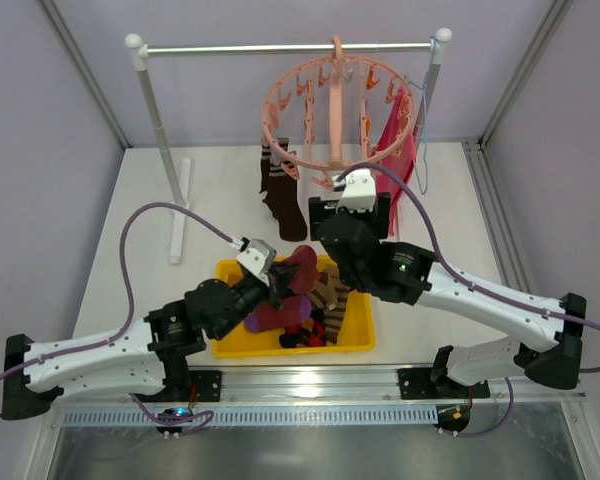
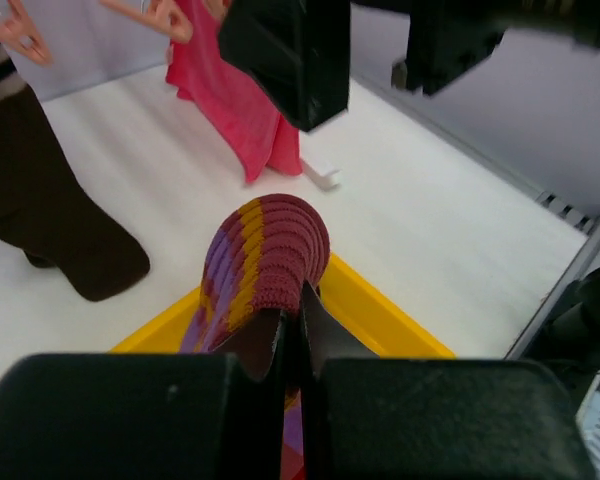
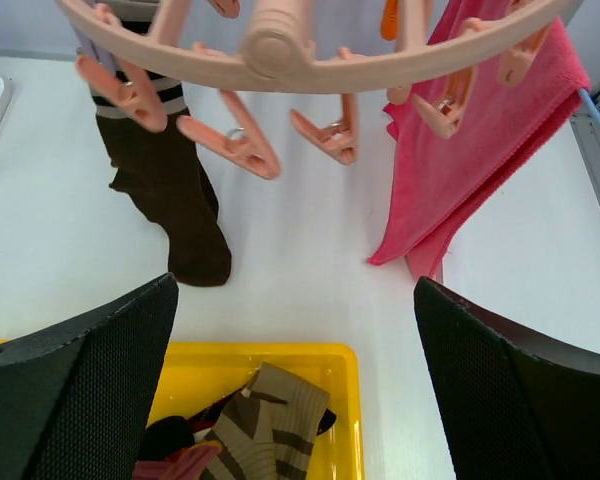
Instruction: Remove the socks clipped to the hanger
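Observation:
The salmon-pink ring hanger (image 1: 335, 105) (image 3: 280, 55) hangs from the rail. Two dark brown socks with striped cuffs are clipped to it and hang above the table. My left gripper (image 1: 278, 287) (image 2: 300, 310) is shut on a maroon-purple-yellow sock (image 1: 298, 268) (image 2: 265, 255) over the yellow bin (image 1: 360, 342) (image 2: 380, 310) (image 3: 345, 355). My right gripper (image 1: 352, 212) (image 3: 295, 288) is wide open and empty, above the bin's far edge and below the ring. A brown-cream striped sock (image 3: 270, 425) (image 1: 330, 290) lies in the bin with other socks.
A plain pink-red cloth (image 1: 395, 160) (image 3: 470, 150) (image 2: 235, 100) hangs on the ring's right side. The rail's white posts (image 1: 155, 120) stand left and right. A thin pale wire hanger (image 1: 421, 150) hangs by the right post. Grey walls close in both sides.

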Controlling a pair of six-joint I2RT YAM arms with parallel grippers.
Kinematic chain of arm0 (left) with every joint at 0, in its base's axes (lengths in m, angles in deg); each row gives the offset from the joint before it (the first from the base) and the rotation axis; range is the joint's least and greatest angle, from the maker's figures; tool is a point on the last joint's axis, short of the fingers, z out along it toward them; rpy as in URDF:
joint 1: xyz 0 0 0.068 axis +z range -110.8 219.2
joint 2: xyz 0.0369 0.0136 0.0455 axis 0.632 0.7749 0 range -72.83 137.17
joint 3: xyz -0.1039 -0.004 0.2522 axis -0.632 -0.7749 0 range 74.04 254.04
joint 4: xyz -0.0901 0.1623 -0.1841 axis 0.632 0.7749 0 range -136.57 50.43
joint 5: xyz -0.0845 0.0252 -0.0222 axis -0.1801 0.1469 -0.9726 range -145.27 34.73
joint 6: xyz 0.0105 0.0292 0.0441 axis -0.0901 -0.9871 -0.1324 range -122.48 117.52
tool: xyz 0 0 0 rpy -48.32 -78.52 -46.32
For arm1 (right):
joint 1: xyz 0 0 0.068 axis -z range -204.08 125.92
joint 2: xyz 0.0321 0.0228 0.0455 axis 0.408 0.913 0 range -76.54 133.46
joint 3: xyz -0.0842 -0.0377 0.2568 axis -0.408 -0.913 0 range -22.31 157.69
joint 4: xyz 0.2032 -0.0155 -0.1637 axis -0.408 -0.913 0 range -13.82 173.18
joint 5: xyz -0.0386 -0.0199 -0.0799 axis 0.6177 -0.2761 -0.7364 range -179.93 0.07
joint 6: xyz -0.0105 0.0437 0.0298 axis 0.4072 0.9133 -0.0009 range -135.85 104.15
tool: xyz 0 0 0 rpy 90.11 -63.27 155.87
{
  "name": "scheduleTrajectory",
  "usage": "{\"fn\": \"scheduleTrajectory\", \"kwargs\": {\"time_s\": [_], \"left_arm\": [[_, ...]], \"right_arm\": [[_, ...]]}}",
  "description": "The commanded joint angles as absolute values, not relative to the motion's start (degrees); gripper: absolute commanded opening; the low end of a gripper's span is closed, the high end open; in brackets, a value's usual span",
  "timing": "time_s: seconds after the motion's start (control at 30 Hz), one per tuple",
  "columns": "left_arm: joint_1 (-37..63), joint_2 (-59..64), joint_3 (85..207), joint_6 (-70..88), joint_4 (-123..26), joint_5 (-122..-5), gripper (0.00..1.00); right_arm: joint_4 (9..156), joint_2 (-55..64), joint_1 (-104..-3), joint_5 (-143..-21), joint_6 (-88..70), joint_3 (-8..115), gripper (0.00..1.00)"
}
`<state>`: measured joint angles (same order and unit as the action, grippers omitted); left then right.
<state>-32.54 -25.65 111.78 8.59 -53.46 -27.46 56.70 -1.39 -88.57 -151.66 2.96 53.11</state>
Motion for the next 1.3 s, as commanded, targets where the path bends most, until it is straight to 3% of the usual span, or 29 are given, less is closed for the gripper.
{"fn": "scheduleTrajectory", "kwargs": {"time_s": [0.0, 0.23, 0.47, 0.83, 0.9, 0.97, 1.0, 1.03, 1.1, 1.13, 1.17, 1.27], "left_arm": [[-32.34, -30.80, 118.95, 7.88, -51.67, -29.60, 0.00], [-32.34, -31.00, 118.96, 14.91, -46.74, -36.99, 0.00], [-32.34, -22.40, 106.59, 21.15, -51.65, -29.98, 0.00], [-32.43, -10.61, 101.82, 35.13, -46.75, -23.29, 0.00], [-32.43, -5.88, 103.13, 36.80, -44.64, -22.67, 0.09], [-32.34, -2.44, 105.41, 37.50, -41.74, -22.32, 0.29], [-32.34, -1.12, 106.12, 38.03, -40.77, -22.23, 0.43], [-32.34, 0.81, 107.86, 38.21, -38.85, -21.70, 0.68], [-32.52, 0.92, 109.02, 38.12, -37.87, -21.00, 0.78], [-32.52, -0.39, 109.81, 37.86, -37.69, -19.86, 0.92], [-32.52, -1.54, 109.99, 37.51, -37.69, -19.42, 0.99], [-32.43, -6.27, 110.87, 35.75, -37.52, -16.79, 1.00]], "right_arm": [[62.00, -7.53, -88.33, -150.83, 4.98, 48.19, 1.00], [60.07, -11.85, -85.87, -149.44, 11.03, 40.11, 1.00], [61.74, -16.42, -82.71, -145.65, 14.91, 32.37, 1.00], [60.86, -22.75, -81.39, -146.18, 16.14, 27.71, 1.00], [61.03, -23.19, -81.21, -146.09, 16.14, 27.44, 1.00], [60.69, -23.28, -81.12, -146.09, 16.14, 27.09, 1.00], [60.42, -23.37, -80.95, -146.18, 16.14, 27.09, 1.00], [60.33, -23.72, -81.03, -146.26, 16.23, 26.83, 1.00], [60.16, -24.25, -80.86, -146.44, 16.32, 26.47, 1.00], [60.07, -24.94, -80.69, -146.44, 16.32, 26.13, 1.00], [60.07, -25.21, -80.60, -146.53, 16.32, 25.86, 1.00], [60.16, -27.05, -80.16, -146.53, 16.23, 24.81, 1.00]]}}
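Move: The striped maroon sock hangs in the left fingers; its goal, the middle of the yellow bin, is about 2 cm ahead, 3 cm left and some 25 cm below that hand. At that depth the brown striped socks lie roughly 3 cm ahead and 7 cm right, the argyle sock 5 cm back and straight below. From the right hand, the hanging dark socks are about 12 cm ahead, 13 cm left and 8 cm lower. The striped maroon sock, still pinched in the left fingers, is swung up about 9 cm, then lowered fast by some 30 cm into the bin as the fingers tip downward; they open wide low over the pile, let the sock go and just begin to rise. The right hand, already open, draws off to its right and down from under the hanger, each under 10 cm. ##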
